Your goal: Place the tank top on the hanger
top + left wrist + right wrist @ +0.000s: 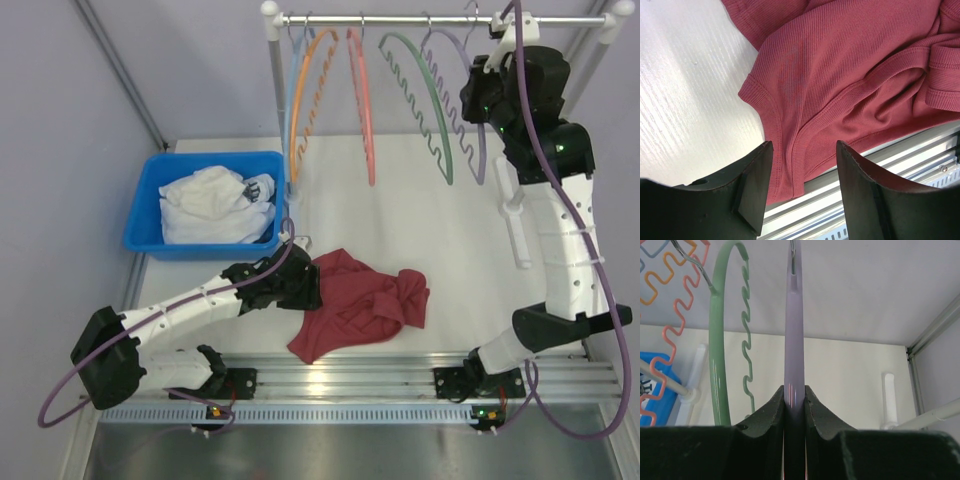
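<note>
The maroon tank top (358,305) lies crumpled on the white table near the front rail. My left gripper (308,288) is at its left edge, jaws part open and low over the fabric. In the left wrist view the tank top's hem and armhole seam (840,75) lie just ahead of the open gripper (804,150). My right gripper (478,100) is up at the rack, shut on the lavender hanger (466,120). In the right wrist view the hanger (794,340) runs up from between the closed gripper (794,392) to its hook.
A blue bin (146,215) holding a white cloth (210,205) stands at the left. Orange (305,95), salmon (362,105) and green (425,100) hangers hang on the rail (400,19) beside the lavender one. An aluminium rail (400,375) runs along the table's front edge.
</note>
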`<state>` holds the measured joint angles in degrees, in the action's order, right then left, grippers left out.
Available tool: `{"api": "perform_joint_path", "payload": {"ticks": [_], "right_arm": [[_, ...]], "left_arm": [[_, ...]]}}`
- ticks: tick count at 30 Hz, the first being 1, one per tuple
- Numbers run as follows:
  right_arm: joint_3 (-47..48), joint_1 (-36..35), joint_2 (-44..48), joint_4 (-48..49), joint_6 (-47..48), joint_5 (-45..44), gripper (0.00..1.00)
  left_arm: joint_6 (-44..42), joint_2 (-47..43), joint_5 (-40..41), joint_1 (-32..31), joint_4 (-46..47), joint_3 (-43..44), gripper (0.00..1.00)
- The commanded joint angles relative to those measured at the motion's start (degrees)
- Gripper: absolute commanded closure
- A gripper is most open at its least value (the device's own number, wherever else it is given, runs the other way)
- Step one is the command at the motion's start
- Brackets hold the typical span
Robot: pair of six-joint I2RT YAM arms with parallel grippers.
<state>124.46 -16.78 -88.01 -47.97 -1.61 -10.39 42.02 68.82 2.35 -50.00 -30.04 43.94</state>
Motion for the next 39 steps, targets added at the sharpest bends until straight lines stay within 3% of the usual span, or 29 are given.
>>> {"api": "perform_joint_path", "payload": {"ticks": [1, 21, 30, 39], "right_arm": [[-0.71, -0.45, 3.36, 5.69, 0.2, -0.86, 1.0], [-6.51, -0.54, 9.16, 9.29, 0.11, -2.35, 1.0], [-10.11, -0.45, 15.66, 1.22, -2.87, -6.74, 1.0], [-33.99, -0.54, 29.19, -5.21, -13.67, -2.71, 1.0]], "left_arm": [[-0.36, -0.61, -0.59, 0.16, 1.3, 1.5, 0.42], [-0.45, -0.26, -0.86, 0.16, 1.92, 0.97, 0.41], [-0.36, -0.09, -1.12, 0.16, 2.27, 0.79, 0.41], [-0.01, -0.26, -2.0, 0.16, 3.32, -0.44, 0.41]]}}
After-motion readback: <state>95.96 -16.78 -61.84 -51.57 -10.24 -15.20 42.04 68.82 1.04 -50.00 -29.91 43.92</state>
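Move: The right hand already pinches the near shoulder of the purple hanger, whose hook is at the rod, about 10 cm ahead, level sideways and 10 cm above. The green hanger's middle is some 8 cm ahead and 9 cm to its left, about level in height. The tank top, where the hanger is bound, lies roughly 25 cm back, 20 cm left and 47 cm below. From the left hand the tank top is about 11 cm right, 3 cm back and 8 cm below. Back towards its base, slowly at first with a lift of about 1 cm, then faster, the right hand draws the purple hanger some 11 cm away from the rod, drifting about 4 cm right. Late on it sinks to end about 6 cm lower, nearer the tank top, the wrist tipping a little down and turning slightly clockwise. The fingers stay shut on the hanger. ##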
